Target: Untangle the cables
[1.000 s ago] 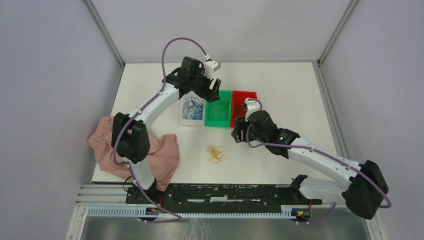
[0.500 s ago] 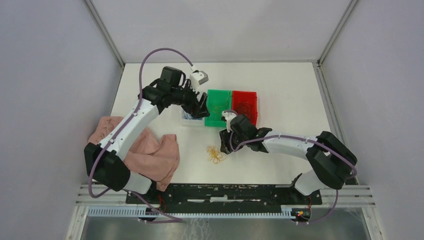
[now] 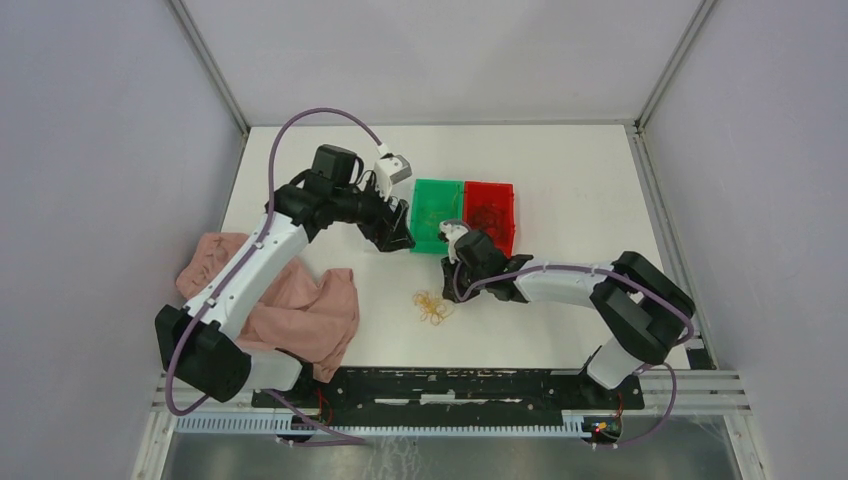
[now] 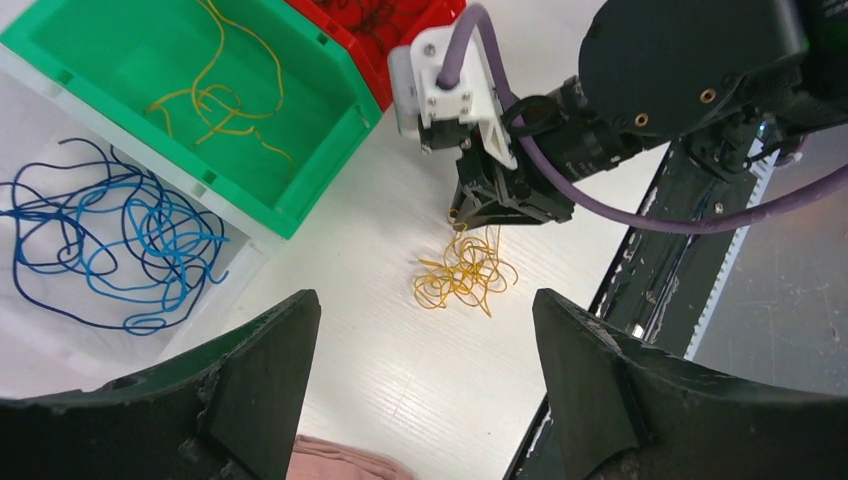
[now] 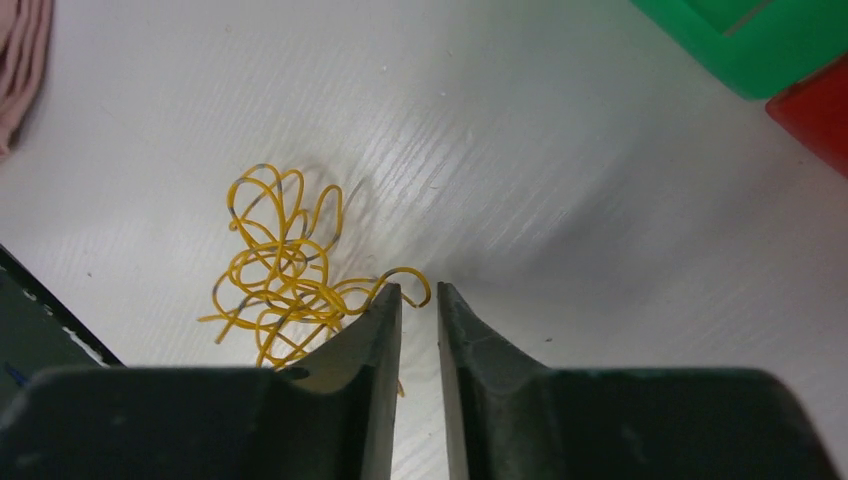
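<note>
A small tangle of yellow cables (image 3: pixel 433 308) (image 4: pixel 465 275) (image 5: pixel 280 280) lies loose on the white table, in front of the bins. My right gripper (image 3: pixel 446 292) (image 4: pixel 460 218) (image 5: pixel 418 290) is down at the tangle's right edge. Its jaws stand a narrow gap apart, and the hooked end of one yellow cable curls between the tips, not visibly pinched. My left gripper (image 3: pixel 395 235) (image 4: pixel 422 296) hangs wide open and holds nothing, above the clear bin's front edge. Blue cables (image 4: pixel 100 240) lie in the clear bin, and yellow cables (image 4: pixel 215 95) lie in the green bin (image 3: pixel 435 215).
A red bin (image 3: pixel 490 212) (image 4: pixel 370 20) with dark wires stands right of the green bin (image 4: pixel 300 200) (image 5: pixel 760 50). A crumpled pink cloth (image 3: pixel 300 310) (image 5: pixel 25 60) lies at the table's left front. The black rail (image 3: pixel 440 385) runs along the near edge.
My right gripper came down from beside the bins to the yellow tangle and its jaws narrowed. My left arm drew back left and toward me, from over the green bin to the clear one.
</note>
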Controlling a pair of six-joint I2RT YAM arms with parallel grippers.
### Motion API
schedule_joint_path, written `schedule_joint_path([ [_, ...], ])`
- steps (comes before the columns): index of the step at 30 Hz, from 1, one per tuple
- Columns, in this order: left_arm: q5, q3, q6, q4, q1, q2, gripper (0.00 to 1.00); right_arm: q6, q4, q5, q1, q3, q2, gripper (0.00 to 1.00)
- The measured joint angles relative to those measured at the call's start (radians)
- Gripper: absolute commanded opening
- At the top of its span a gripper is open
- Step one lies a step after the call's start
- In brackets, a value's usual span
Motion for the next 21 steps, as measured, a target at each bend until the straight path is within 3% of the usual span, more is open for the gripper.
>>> schedule_joint_path([
  [5,0.008,-0.035,0.028,-0.014,0.0,-0.002,0.85,0.021,-0.006,0.0,0.0,0.011,-0.039,0.0],
  [14,0.031,-0.08,0.061,-0.012,0.0,-0.035,0.85,0.022,-0.102,-0.039,0.0,0.097,-0.352,0.0],
  [21,0.105,-0.115,0.076,-0.006,-0.004,-0.038,0.82,0.026,-0.159,-0.121,0.0,0.146,-0.39,0.0],
])
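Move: The yellow cable tangle lies on the table just beside the right hand, its middle about 4 cm to the left, 2 cm back and 2 cm below; one loop reaches the barely parted fingertips. The green bin is some 17 cm ahead and 3 cm left of that hand, the red bin 17 cm ahead and 8 cm right, both at its height. From the left hand, the tangle is roughly 7 cm right, 6 cm back and 22 cm below. The right fingers pinch the yellow tangle's edge and rise about 18 cm while the left eases back and down. ##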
